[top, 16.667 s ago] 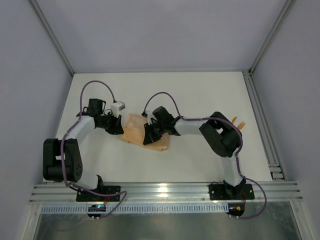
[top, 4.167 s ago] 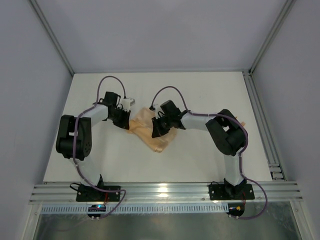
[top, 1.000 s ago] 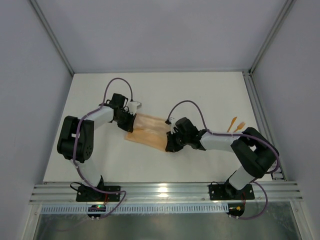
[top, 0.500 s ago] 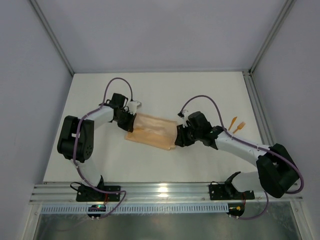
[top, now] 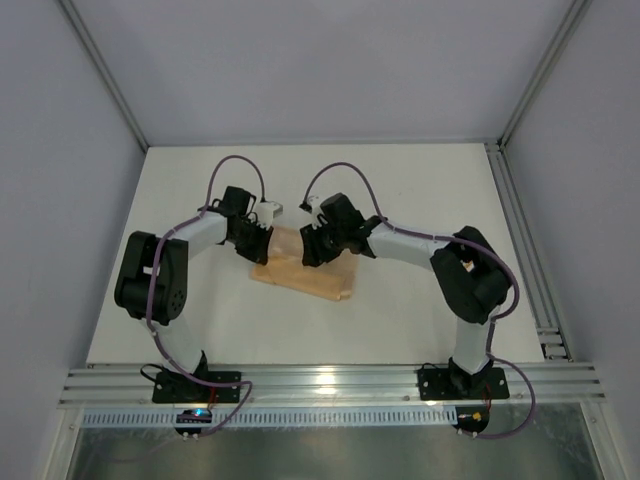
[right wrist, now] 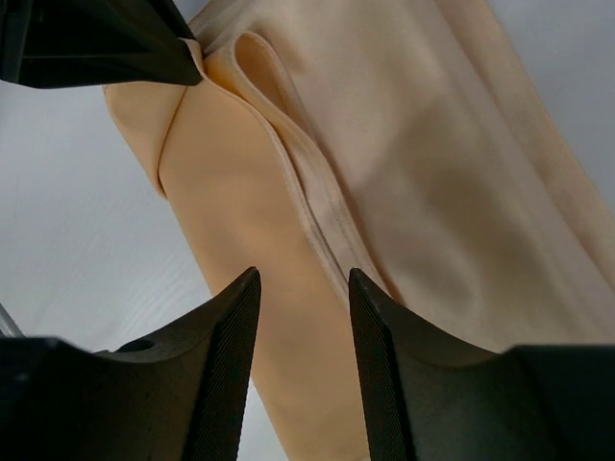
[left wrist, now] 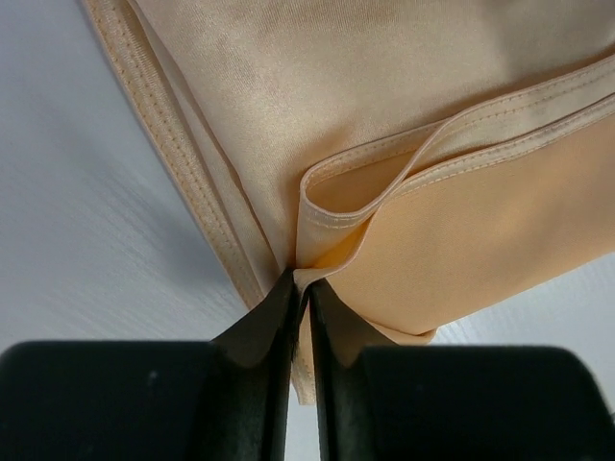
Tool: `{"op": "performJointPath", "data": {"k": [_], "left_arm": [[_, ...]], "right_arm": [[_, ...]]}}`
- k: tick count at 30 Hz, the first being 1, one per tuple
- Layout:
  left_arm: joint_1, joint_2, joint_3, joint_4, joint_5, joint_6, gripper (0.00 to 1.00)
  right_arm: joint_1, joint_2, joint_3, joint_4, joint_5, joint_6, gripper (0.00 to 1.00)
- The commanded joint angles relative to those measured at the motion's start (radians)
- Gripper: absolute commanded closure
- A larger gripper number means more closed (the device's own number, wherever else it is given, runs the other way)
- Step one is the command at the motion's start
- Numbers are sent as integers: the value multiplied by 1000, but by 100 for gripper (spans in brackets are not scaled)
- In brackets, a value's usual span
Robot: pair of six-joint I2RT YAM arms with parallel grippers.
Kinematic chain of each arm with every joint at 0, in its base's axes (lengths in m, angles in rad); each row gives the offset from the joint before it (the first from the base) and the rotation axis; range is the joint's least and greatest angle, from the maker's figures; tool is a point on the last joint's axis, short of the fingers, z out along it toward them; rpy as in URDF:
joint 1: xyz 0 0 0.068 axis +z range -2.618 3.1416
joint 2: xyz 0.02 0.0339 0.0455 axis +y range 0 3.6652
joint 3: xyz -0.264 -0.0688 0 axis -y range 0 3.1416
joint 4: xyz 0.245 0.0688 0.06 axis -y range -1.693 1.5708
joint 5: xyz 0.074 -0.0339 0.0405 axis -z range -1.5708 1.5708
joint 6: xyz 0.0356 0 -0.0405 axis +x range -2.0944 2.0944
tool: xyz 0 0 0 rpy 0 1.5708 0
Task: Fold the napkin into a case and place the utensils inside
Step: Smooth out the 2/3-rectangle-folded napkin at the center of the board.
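The peach-orange napkin (top: 308, 279) lies folded in a broad slanted rectangle at the table's middle. My left gripper (top: 259, 241) is at its upper left end. In the left wrist view it is shut on the napkin (left wrist: 384, 96), pinching a hemmed fold (left wrist: 300, 279) between the jaws. My right gripper (top: 313, 250) hovers over the napkin's upper part, close to the left one. In the right wrist view its fingers (right wrist: 223, 336) stand open above the layered napkin (right wrist: 432, 144), with nothing between them. The utensils are hidden behind the right arm.
The white table (top: 420, 190) is bordered by an aluminium rail (top: 527, 255) on the right and a frame bar (top: 330, 380) at the near edge. The right arm's elbow (top: 475, 275) bulks over the table's right side. The left finger (right wrist: 96, 43) shows in the right wrist view.
My right gripper has opened, let go of the napkin's right end and swung back left over the napkin toward the left gripper. The left gripper has moved down and to the right.
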Motion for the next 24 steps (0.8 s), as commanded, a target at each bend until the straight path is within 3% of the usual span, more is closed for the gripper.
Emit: {"op": "performJointPath", "data": {"k": [1,10,13,15,17,19,21,24], "left_arm": [[1,26,-3,17,1,-10,86],[2,-44,-3,13,98,2,62],[30,-80,26,-32,249,34,53],[100,-81,81,-104,490,58,49],[194,-43,127,-148,625,52,46],[238,18,182,-146,580,-33,46],[231,51,204,-141,465,-53,47],[205,61,172,-94,407,-49,48]], "right_arm": [[69,72,85,28,-4,3,54],[74,221,80,-3,3,33,76],[74,219,55,27,-14,49,81],[72,219,50,31,-32,47,82],[74,218,52,30,-47,40,83],[74,212,40,36,-64,20,85],[74,193,21,42,-93,4,86],[74,173,-14,42,-109,-25,86]]}}
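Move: Just below the right hand lies the folded napkin: its middle is about 3 cm to the left, level in reach, and 5 cm lower. The loose edge of its upper flap, at the nearest useful spot, is some 4 cm left, 2 cm back and 5 cm down; the napkin's near left corner is about 15 cm left and 3 cm back. The left fingers are already at the flap's left end, with the napkin's middle some 9 cm to their right. Sweeping left and down about 5 cm, the right hand closes its opened fingers and comes down on the loose flap edge near the napkin's middle, then stays low there. Meanwhile the left fingers open wide at the flap's left end, ease slightly right and back, then come free and rise about 7 cm, swinging forward and left while tilting some 25 degrees so the tips point more to the right. ##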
